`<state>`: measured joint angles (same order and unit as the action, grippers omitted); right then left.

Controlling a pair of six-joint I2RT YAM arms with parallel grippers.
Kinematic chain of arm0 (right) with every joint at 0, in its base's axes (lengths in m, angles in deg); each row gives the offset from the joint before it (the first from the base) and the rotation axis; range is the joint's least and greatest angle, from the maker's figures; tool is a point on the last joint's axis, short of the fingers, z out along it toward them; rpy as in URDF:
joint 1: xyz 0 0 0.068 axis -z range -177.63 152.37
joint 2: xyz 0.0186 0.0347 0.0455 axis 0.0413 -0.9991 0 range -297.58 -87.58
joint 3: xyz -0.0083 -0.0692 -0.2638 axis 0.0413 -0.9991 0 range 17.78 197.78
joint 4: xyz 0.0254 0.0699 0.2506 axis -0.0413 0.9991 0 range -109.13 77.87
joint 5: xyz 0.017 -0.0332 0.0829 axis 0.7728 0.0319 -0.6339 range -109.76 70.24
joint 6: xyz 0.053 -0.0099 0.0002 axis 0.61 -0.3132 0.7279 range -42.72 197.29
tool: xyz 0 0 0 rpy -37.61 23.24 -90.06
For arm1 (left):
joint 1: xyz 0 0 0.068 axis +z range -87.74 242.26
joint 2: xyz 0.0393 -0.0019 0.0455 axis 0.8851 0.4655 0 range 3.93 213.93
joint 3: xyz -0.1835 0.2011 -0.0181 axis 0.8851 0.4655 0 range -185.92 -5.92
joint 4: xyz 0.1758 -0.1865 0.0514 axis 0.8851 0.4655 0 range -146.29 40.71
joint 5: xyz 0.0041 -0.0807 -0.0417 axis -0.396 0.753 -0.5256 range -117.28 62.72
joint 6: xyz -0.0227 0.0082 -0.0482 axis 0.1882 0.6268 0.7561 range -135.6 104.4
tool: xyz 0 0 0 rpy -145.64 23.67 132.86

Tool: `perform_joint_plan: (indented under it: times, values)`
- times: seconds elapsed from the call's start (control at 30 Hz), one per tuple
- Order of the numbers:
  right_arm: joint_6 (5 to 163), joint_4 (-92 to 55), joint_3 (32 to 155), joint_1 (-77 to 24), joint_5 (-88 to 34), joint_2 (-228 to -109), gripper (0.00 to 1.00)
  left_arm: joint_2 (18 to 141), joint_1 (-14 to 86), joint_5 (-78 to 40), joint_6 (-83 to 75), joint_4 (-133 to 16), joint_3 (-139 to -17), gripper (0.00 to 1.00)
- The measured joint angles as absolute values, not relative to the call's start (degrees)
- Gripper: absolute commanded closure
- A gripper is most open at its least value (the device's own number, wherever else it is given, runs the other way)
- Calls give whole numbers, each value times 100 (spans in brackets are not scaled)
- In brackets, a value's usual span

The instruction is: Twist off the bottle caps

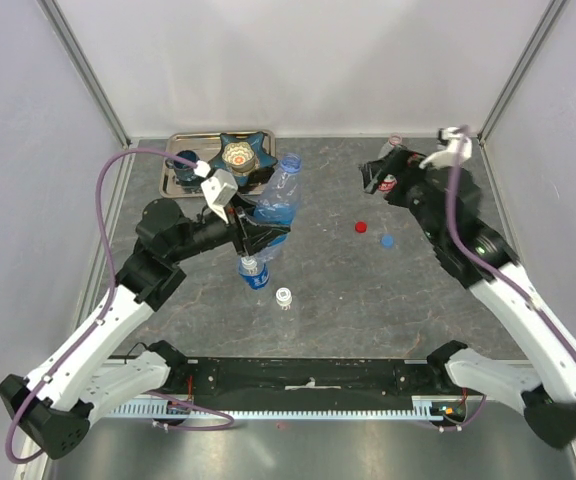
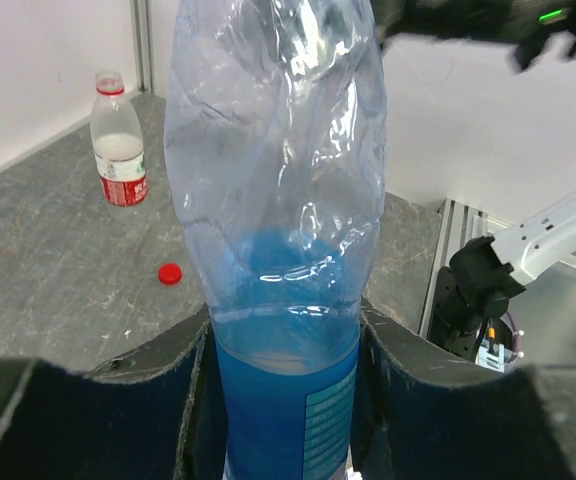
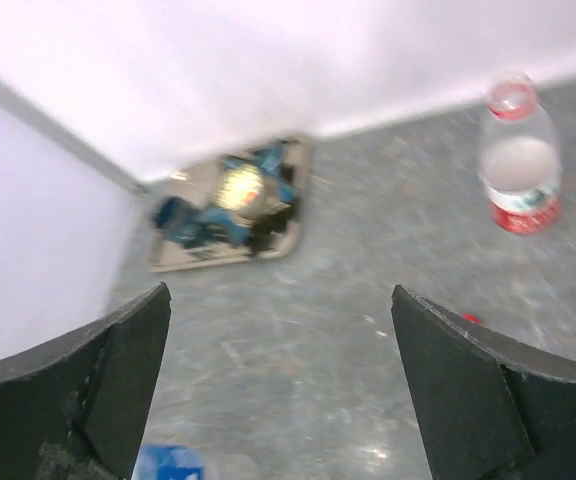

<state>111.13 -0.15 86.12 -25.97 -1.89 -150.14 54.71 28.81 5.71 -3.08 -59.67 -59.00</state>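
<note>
My left gripper (image 1: pixel 251 237) is shut on a crumpled blue-labelled bottle (image 1: pixel 279 193), held tilted above the table; in the left wrist view the fingers press both sides of the bottle (image 2: pixel 278 250) at its label. My right gripper (image 1: pixel 371 180) hangs open and empty at the back right, its jaws (image 3: pixel 280 295) wide apart. A red cap (image 1: pixel 361 227) and a blue cap (image 1: pixel 387 240) lie loose on the table. The red-labelled bottle (image 3: pixel 518 160) stands uncapped behind the right gripper. A small blue-labelled bottle (image 1: pixel 254 272) and a tiny plain bottle (image 1: pixel 284 297) stand capped below the left gripper.
A metal tray (image 1: pixel 176 185) at the back left holds a blue star-shaped dish (image 1: pixel 245 153) and a dark blue mug (image 1: pixel 182 162). White walls close in the back and sides. The right wrist view is motion-blurred.
</note>
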Motion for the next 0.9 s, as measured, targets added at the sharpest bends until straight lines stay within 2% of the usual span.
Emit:
perform_joint_plan:
  times: [0.2, 0.37, 0.6, 0.7, 0.8, 0.83, 0.9]
  values:
    - [10894, -861, 8555, -2752, -1555, -13887, 2, 6278, 2874, 593, -308, -5764, -6296, 53]
    - [10905, -1127, 8822, -2787, -2786, -14350, 2, 6826, 2654, 582, -324, -5497, -6718, 53]
    - [11015, -1154, 8843, -2809, -3459, -14855, 2, 7106, 2066, 556, -503, -5093, -6969, 53]
    - [11032, -1246, 8843, -2827, -3546, -14837, 9, 7204, 1945, 558, -593, -4986, -7087, 53]
    - [11050, -1274, 8843, -2829, -3592, -14837, 22, 7235, 1886, 556, -641, -4916, -7159, 53]
    - [11052, -1276, 8843, -2829, -3608, -14837, 30, 7237, 1871, 554, -658, -4907, -7177, 53]
    - [11054, -1278, 8843, -2829, -3640, -14837, 37, 7242, 1862, 532, -691, -4907, -7199, 53]
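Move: The open blue bottle, still held by the left hand, has its middle about 19 cm left of the right hand, 10 cm back and 6 cm up. From the right hand the blue cap lies 4 cm ahead, 8 cm right, the red cap 8 cm ahead, 1 cm right, both some 33 cm down. The left hand has the right gripper roughly 21 cm to its right, 13 cm ahead, about level. The right hand swings 10 cm left, up and back, part-closing near the mouth; left brings the bottle right. ##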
